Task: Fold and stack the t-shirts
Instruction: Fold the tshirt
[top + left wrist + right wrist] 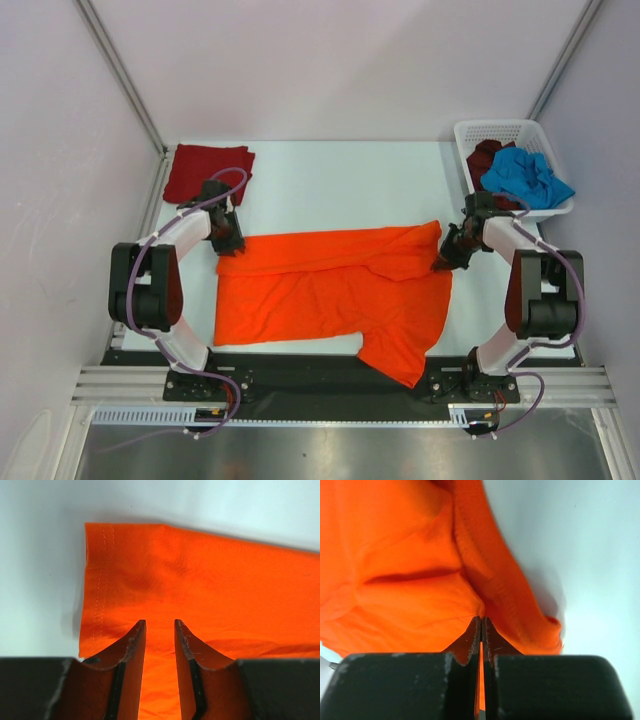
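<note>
An orange t-shirt (330, 290) lies spread across the middle of the table, one sleeve pointing to the near edge. My left gripper (228, 243) hovers over its far left corner. In the left wrist view the left gripper (159, 625) is open, with flat orange t-shirt cloth (200, 580) showing in the gap between the fingers. My right gripper (445, 262) is at the shirt's far right corner. The right wrist view shows the right gripper (482, 617) shut on a bunched fold of the orange t-shirt (405, 595) beside the ribbed collar. A dark red t-shirt (208, 172) lies folded at the back left.
A white lattice basket (497, 127) stands at the back right, just behind the right arm, holding a crumpled blue t-shirt (525, 178) and a dark maroon one (487, 155). Bare white table (340, 180) stretches behind the orange shirt. Frame posts rise at both far corners.
</note>
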You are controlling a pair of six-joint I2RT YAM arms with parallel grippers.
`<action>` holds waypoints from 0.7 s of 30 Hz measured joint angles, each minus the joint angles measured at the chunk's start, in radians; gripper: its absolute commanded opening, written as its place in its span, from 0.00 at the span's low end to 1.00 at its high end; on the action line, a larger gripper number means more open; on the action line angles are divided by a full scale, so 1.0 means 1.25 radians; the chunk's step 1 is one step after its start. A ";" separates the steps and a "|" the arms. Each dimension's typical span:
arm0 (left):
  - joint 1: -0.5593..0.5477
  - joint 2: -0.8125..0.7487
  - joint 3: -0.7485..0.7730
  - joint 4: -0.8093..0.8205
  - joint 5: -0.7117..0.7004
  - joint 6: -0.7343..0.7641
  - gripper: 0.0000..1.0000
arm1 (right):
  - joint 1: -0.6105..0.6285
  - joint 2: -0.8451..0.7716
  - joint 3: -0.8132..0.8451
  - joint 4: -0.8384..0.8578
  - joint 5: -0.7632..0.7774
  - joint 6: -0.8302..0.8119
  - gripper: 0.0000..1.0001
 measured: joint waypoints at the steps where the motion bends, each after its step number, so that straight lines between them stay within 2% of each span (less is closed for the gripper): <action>1: 0.000 0.000 0.000 0.001 0.000 0.000 0.35 | 0.000 -0.014 0.000 -0.008 -0.001 0.002 0.00; 8: 0.000 0.000 -0.010 0.002 0.000 0.000 0.35 | -0.002 -0.104 -0.025 -0.034 -0.009 0.031 0.00; 21: 0.000 -0.001 -0.010 0.002 -0.001 0.000 0.35 | -0.002 -0.108 -0.123 -0.047 -0.042 0.072 0.00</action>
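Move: The right hand already pinches the near edge of the folded-over flap at the t-shirt's right end; the place it goes to, on the shirt's right edge, lies about 5 cm back and 1 cm left, with the cloth just under the fingertips. The shirt's far right corner is some 11 cm straight ahead of the hand, and the loose sleeve about 21 cm back and 9 cm left. From the left hand that place is roughly 9 cm back and 46 cm to the right. Backward in a low arc, the right hand draws the pinched flap edge about 5 cm towards the base along the shirt's right edge, first lifting 2 to 3 cm and then sinking to its starting height, its wrist tilting slightly. Its fingers stay shut, while the left hand, half open, stays at the shirt's left end, resting on the cloth. ##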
